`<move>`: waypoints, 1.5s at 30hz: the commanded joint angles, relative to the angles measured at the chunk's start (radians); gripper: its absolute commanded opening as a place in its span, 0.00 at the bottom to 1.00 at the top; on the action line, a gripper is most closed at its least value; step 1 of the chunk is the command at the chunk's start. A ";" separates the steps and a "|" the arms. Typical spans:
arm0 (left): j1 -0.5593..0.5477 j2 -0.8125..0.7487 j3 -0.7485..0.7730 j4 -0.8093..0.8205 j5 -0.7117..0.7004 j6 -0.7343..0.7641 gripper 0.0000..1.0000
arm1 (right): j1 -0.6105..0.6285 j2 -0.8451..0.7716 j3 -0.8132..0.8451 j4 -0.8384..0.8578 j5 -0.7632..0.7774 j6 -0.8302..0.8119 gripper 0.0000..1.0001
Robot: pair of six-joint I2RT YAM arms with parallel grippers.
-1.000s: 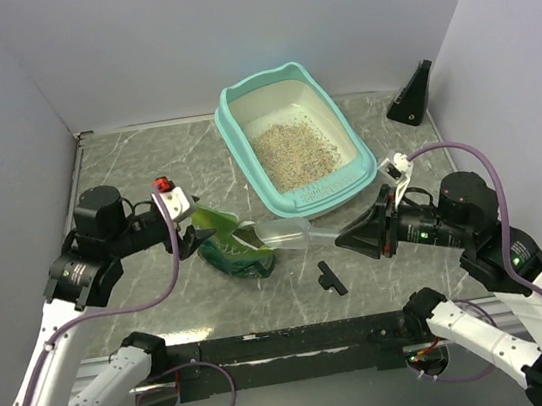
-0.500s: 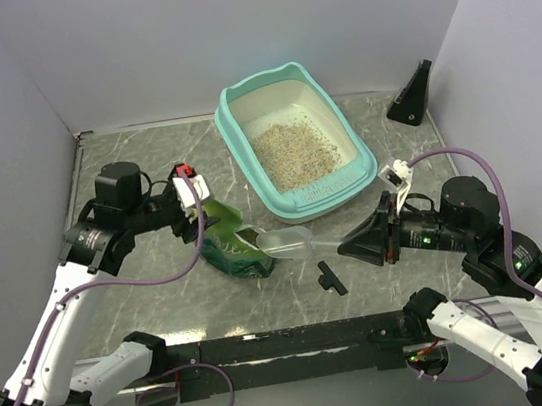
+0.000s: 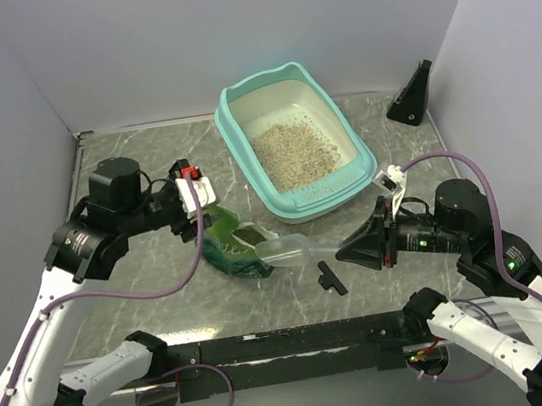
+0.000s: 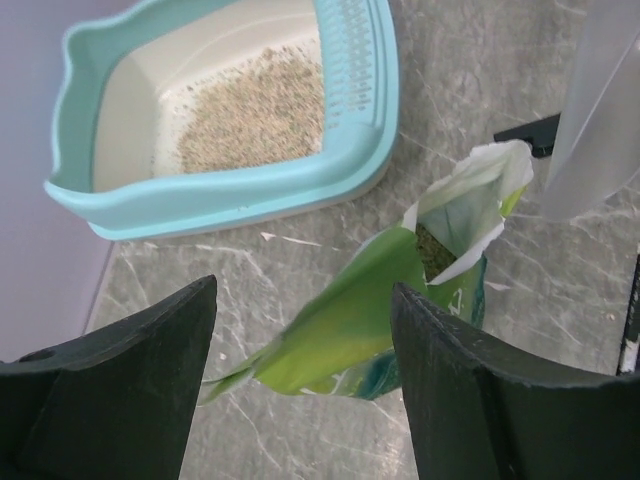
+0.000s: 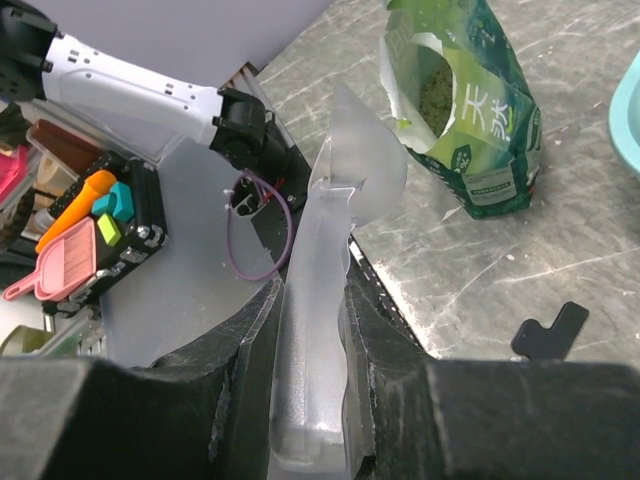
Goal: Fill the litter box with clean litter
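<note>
The litter box has a teal rim and a cream pan, and stands at the back centre with a patch of beige clean litter in it. It shows in the left wrist view too, litter box with litter. A green bag stands open in front of it, with grains inside. My left gripper is open above the bag's loose flap, not pinching it. My right gripper is shut on the handle of a clear scoop, whose bowl lies beside the bag's mouth.
A small black clip lies on the marble-patterned table in front of the scoop. A black wedge stands at the back right. Grey walls close in the left, back and right sides.
My left arm has swung right and up over the bag, which now stands more upright with its mouth open. My right gripper has shifted the scoop slightly nearer.
</note>
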 commanded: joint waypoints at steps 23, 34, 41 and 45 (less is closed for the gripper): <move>-0.031 0.156 -0.033 -0.050 -0.121 0.068 0.65 | 0.003 -0.068 -0.019 0.037 -0.045 -0.003 0.00; -0.037 0.109 -0.053 -0.081 -0.166 0.030 0.01 | 0.003 -0.058 0.005 0.000 0.005 -0.006 0.00; -0.102 0.000 -0.110 -0.043 -0.413 -0.179 0.01 | 0.003 0.043 0.126 -0.048 0.090 -0.015 0.00; -0.151 -0.084 -0.121 -0.027 -0.433 -0.280 0.01 | 0.004 0.105 0.197 -0.074 0.119 -0.017 0.00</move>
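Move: The left hand, empty and open, has the litter bag's green flap some 2 cm ahead, 2 cm to its right and 9 cm below; the bag's body sits about 3 cm back, 5 cm right and 20 cm down. From this hand the scoop's bowl is roughly 10 cm back, 15 cm right and 4 cm lower, and the litter box 25 cm ahead, 22 cm right, 28 cm down. From the scoop-holding right hand the bag lies around 9 cm ahead, 22 cm left, 18 cm down. Down about 8 cm and slightly forward, the left hand sinks onto the bag's flap, tilting some 15 degrees, then shuts its fingers and pinches the flap. Without rising, it draws the flap back and left about 3 cm, turning counter-clockwise. The right hand keeps its hold on the scoop beside the bag, easing back and slightly down before reversing some 2 cm forward and up. ##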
